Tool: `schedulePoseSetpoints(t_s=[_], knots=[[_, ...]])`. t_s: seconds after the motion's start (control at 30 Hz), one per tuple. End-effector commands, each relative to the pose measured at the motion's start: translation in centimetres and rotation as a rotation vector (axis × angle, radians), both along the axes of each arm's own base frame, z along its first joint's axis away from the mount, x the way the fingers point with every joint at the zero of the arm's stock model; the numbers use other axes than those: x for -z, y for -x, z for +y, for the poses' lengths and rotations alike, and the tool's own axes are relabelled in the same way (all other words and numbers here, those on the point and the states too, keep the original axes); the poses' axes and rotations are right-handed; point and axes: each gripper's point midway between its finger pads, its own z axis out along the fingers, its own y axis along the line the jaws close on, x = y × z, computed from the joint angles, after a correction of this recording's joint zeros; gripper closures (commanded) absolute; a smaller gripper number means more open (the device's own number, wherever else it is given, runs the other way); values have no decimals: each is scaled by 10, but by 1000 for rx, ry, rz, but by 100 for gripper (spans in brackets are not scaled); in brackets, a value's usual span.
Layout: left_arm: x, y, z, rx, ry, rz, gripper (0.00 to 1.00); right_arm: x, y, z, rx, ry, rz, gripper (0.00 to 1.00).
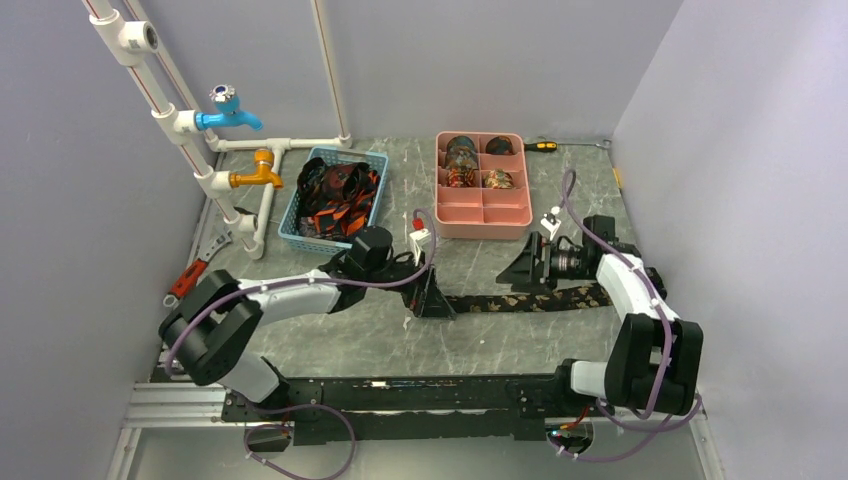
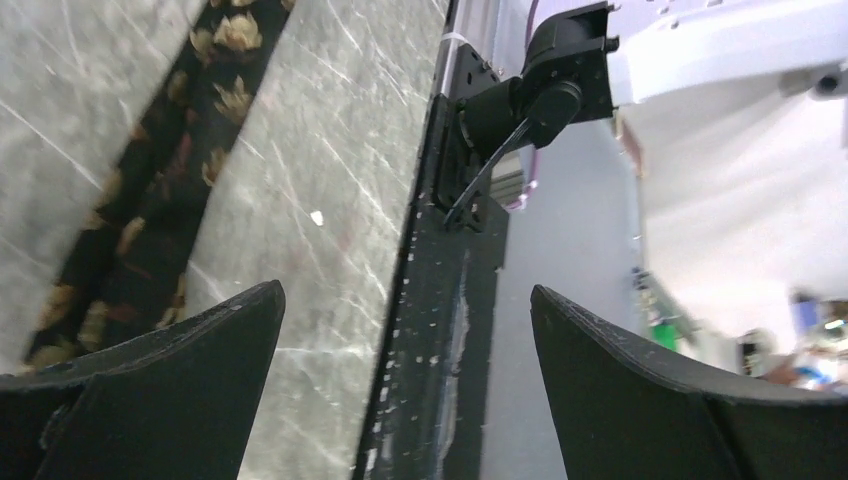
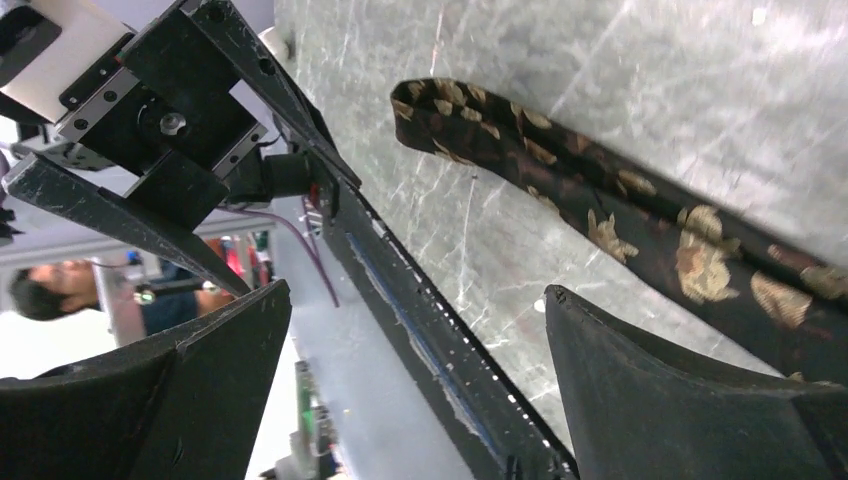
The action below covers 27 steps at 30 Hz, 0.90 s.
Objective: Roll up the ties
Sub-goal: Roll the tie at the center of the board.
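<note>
One dark tie with gold flowers [image 1: 530,300] lies flat and unrolled across the table's middle. It also shows in the left wrist view as the tie [image 2: 150,200] and in the right wrist view as the tie [image 3: 600,200]. My left gripper [image 1: 432,298] stands at the tie's left end, open [image 2: 402,300], with nothing between its fingers. My right gripper [image 1: 522,270] hovers just behind the tie's middle, open [image 3: 415,295] and empty, and the tie passes beside its right finger [image 3: 640,380].
A blue basket [image 1: 300,205] of loose ties stands at the back left. A pink tray [image 1: 505,213] behind the grippers holds rolled ties [image 1: 461,165]. White pipes with taps [image 1: 228,110] rise at the left. A screwdriver [image 1: 540,146] lies at the back and a red tool [image 1: 186,281] at the left edge.
</note>
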Motion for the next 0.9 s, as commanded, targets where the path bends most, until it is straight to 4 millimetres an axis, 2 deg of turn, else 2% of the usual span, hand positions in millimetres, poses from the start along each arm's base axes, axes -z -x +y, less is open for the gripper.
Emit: schedulePoseSetpoints(t_s=[0.0,0.1,0.3,0.43,0.53,0.63,0.87], knots=[[-29,2,-17,-8,136,165,1,6,-2,8,53,-99,67,0],[-17,6,-22,27,125,260,1,12,-3,9,63,-97,93,0],[2,-4,-24,3,123,366,1,20,0,12,48,-105,149,0],[22,-13,-20,-28,95,407,1,23,2,21,12,-137,201,0],[48,-22,-10,-85,43,444,1,26,4,27,-7,-154,242,0],[70,-29,-3,-90,14,453,1,30,7,37,-40,-162,271,1],[93,-40,-1,-85,7,478,0,45,-2,68,-121,-152,278,9]])
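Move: The folded tie lies crosswise on the board. Its left end is about 4 cm ahead and 4 cm to the left of the left hand, some 10 cm below it. From the right hand the same end is roughly 18 cm to the left, 3 cm ahead and 9 cm below. The pink tray's middle stands about 30 cm ahead and 12 cm right of the left hand, the blue basket about 28 cm ahead and 24 cm left. Down to the tie's left end comes the left hand, sinking nearly 9 cm, first drifting 2 cm right and then back while reaching 4 cm forward; its forward finger rolls down some 30 degrees and ends at the tie. The right hand closes in too, sinking and going left over the tie, about 5 cm each, rolling its forward side down. Both grippers stay wide open. ##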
